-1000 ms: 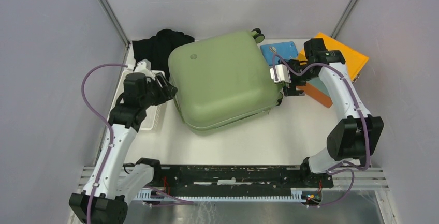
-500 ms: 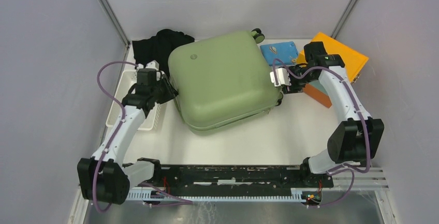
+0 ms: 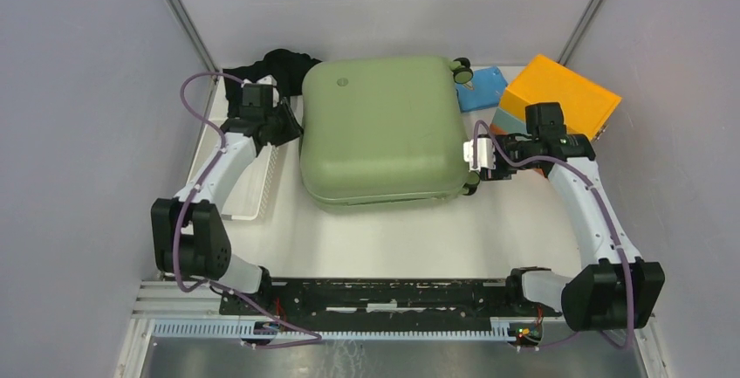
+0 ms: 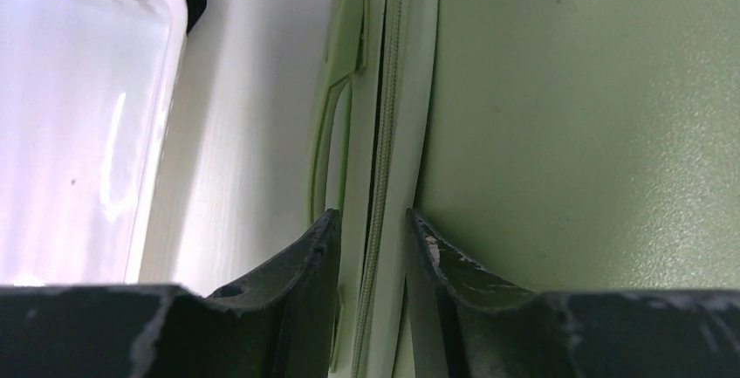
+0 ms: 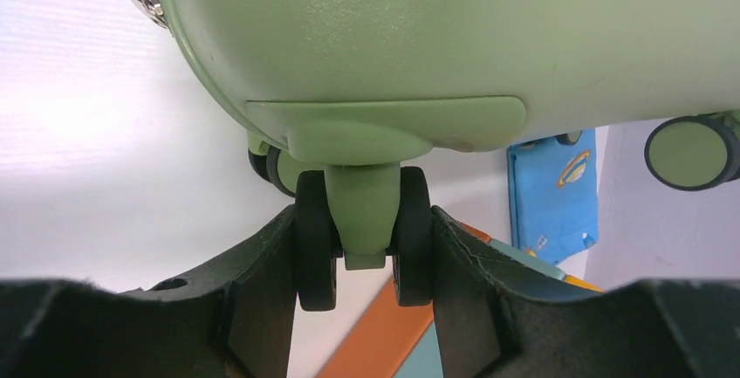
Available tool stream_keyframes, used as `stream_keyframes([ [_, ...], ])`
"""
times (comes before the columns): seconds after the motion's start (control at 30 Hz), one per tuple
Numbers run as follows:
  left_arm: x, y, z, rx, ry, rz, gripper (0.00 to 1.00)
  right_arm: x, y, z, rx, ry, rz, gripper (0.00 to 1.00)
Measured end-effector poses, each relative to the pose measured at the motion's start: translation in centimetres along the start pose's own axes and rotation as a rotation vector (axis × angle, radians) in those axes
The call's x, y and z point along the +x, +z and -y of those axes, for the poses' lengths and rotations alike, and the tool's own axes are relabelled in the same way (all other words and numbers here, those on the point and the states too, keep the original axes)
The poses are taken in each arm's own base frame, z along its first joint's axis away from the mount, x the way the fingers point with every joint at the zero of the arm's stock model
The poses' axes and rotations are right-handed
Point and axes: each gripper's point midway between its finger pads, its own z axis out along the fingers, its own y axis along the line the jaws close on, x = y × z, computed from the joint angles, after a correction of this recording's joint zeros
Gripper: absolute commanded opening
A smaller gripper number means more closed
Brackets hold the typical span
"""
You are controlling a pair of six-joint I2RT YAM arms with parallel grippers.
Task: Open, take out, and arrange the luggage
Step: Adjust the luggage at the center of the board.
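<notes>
The luggage, a big sage-green hard-shell suitcase, lies flat and zipped shut in the middle of the table. My left gripper is at its left side, shut on the zip edge just below the side handle. In the left wrist view my left gripper has one finger on each side of that seam. My right gripper is at the near right corner. In the right wrist view it is shut on a black double wheel of the luggage.
A white perforated basket stands left of the luggage, under my left arm. Black cloth lies at the back left. A blue packet and an orange box sit at the back right, by another wheel.
Both grippers have closed on the luggage, left on the zip edge, right on a wheel. The luggage has turned to lie squarer, its left end going toward the back wall and its right end toward the front.
</notes>
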Motion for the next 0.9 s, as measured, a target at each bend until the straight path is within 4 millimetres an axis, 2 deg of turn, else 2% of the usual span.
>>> stream_keyframes([
  [0.2, -3.8, 2.1, 1.4, 0.01, 0.001, 0.048, 0.4, -1.4, 0.2, -1.4, 0.035, 0.041, 0.043, 0.44],
  [0.3, -5.8, 3.2, 1.8, 0.007, 0.01, 0.076, 0.4, -2.8, 0.8, -2.3, 0.041, 0.06, 0.072, 0.47],
  [0.33, -6.6, 3.5, 1.9, 0.005, 0.012, 0.085, 0.4, -3.5, 1.1, -2.7, 0.038, 0.071, 0.088, 0.5],
  [0.43, -8.8, 4.3, 2.3, 0.011, 0.021, 0.115, 0.41, -5.7, 1.8, -3.9, 0.016, 0.119, 0.151, 0.69],
  [0.57, -10.2, 4.2, 2.6, 0.02, 0.028, 0.128, 0.46, -7.2, 2.7, -6.0, -0.07, 0.215, 0.199, 0.92],
  [0.63, -10.6, 3.7, 2.4, 0.016, 0.032, 0.134, 0.52, -7.3, 2.6, -6.6, -0.086, 0.251, 0.195, 0.98],
  [0.77, -11.3, 1.1, 1.9, 0.01, 0.055, 0.163, 0.62, -7.9, 1.3, -6.5, -0.057, 0.271, 0.191, 0.98],
  [0.9, -11.1, -5.0, 2.6, 0.068, 0.079, 0.245, 0.63, -9.4, -1.5, -4.5, 0.028, 0.249, 0.221, 0.98],
])
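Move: The green suitcase lies between the hands, its middle about 18 cm to the right of the left hand, level with it fore and aft, 5 cm lower. Beside the left hand, the white basket sits some 15 cm left and 7 back, the black cloth about 12 ahead and 6 left. The right hand holds the near upper wheel pair, the suitcase's middle roughly 20 cm left, 9 ahead and 8 below; the blue folder is about 18 ahead, 2 right. Still gripping the near wheel pair, the right hand drags it back and left, some 8 cm back and 7 left, tilting about 15 degrees, then opens wide, lets go and rises. The left fingers, already against the suitcase's left rim, push it forward about 10 cm, then open further and lift clear, up and back. ##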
